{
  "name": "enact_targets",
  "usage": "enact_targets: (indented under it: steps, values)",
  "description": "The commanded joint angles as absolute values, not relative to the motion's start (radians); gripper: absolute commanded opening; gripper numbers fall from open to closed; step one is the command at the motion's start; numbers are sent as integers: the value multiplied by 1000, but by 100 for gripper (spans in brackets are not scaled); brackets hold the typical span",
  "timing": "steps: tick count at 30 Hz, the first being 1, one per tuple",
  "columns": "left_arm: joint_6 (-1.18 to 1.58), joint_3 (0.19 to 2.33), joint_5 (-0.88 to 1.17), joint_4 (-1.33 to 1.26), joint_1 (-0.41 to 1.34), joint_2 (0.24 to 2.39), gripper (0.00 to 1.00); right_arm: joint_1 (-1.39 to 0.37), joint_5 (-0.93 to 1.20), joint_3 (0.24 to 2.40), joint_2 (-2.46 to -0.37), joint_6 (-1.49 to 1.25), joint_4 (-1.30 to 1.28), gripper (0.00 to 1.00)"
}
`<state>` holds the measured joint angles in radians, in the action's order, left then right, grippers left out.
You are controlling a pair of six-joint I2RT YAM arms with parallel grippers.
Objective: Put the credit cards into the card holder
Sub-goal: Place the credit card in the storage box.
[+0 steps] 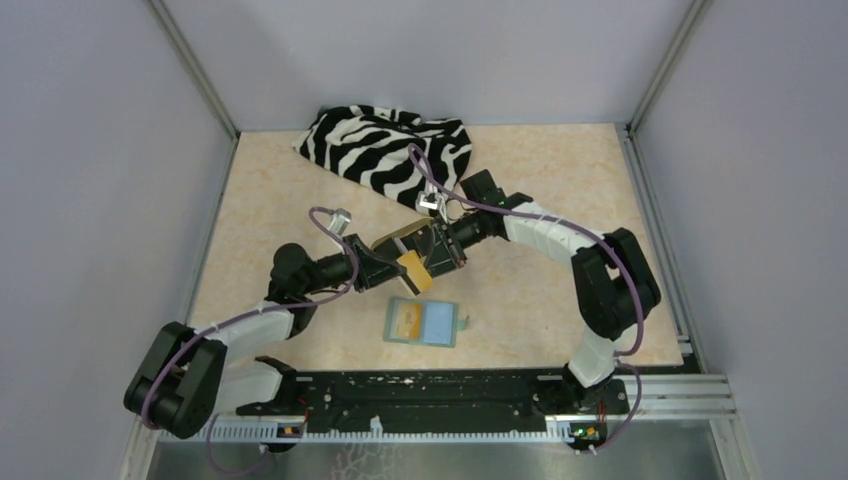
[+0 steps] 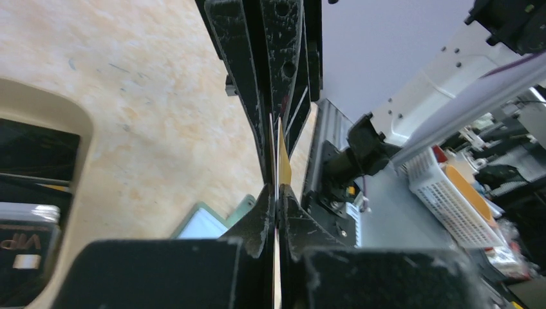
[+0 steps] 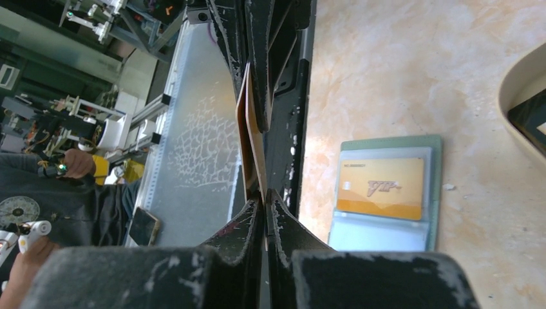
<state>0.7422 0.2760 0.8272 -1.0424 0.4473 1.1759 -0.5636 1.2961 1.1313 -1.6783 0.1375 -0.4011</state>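
Two gold credit cards [image 1: 414,272], one against the other, hang on edge above the table, gripped from both sides. My left gripper [image 1: 398,268] is shut on them from the left and my right gripper [image 1: 434,260] is shut on them from the right. In the left wrist view the gold cards show edge-on between the left gripper [image 2: 277,190] jaws. In the right wrist view the same cards rise from the shut right gripper [image 3: 263,196]. The sage-green card holder [image 1: 447,325] lies open in front, with another gold card [image 3: 382,187] in one pocket.
A tan oval dish [image 2: 76,122] with black cards [image 2: 29,151] in it sits just behind the grippers, mostly hidden from above. A zebra-striped cloth [image 1: 385,150] lies at the back. The black rail [image 1: 430,390] runs along the near edge.
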Motion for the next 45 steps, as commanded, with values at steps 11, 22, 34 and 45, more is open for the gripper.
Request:
enact_targets:
  steps: [11,22,34,45]
  values:
    - [417,507,904,-995,325,1470,0,-517,1246,1780,-2103,792,-1026,0]
    - [331,683,954,-1058,267,1785,0,-490,1056,2027,-2315,810,-984,0]
    - [339,757,862,-976,260,1877,29,-459,1003,2145,-2400,808,-964,0]
    - [282,713,670,-790,251,1620,56,-390,978,2131,-2301,763,-939,0]
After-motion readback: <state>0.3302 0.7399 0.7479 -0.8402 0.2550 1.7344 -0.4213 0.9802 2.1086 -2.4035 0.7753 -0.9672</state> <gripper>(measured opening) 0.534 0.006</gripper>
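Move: The storage box that the two closed hands are taking the gold cards to has its middle about 14 cm ahead of the left hand, 3 cm to its right and 13 cm below; from the right hand it is roughly 14 cm ahead, 5 cm left and 10 cm down. The card holder lies some 5 cm back and 6 cm right of the left hand, 14 cm below. The striped cloth's middle is about 38 cm ahead of the left hand and 2 cm left, 13 cm below. The pair of gold cards, still pinched between both closed grippers, is carried forward some 17 cm and then mostly down to the storage box, sinking 9 to 10 cm. There the left fingers open about halfway and let go of their card, and that hand lifts about 3 cm; the right keeps its pinch, rolling some 25 degrees on the way, and goes on forward to the box's far edge. ##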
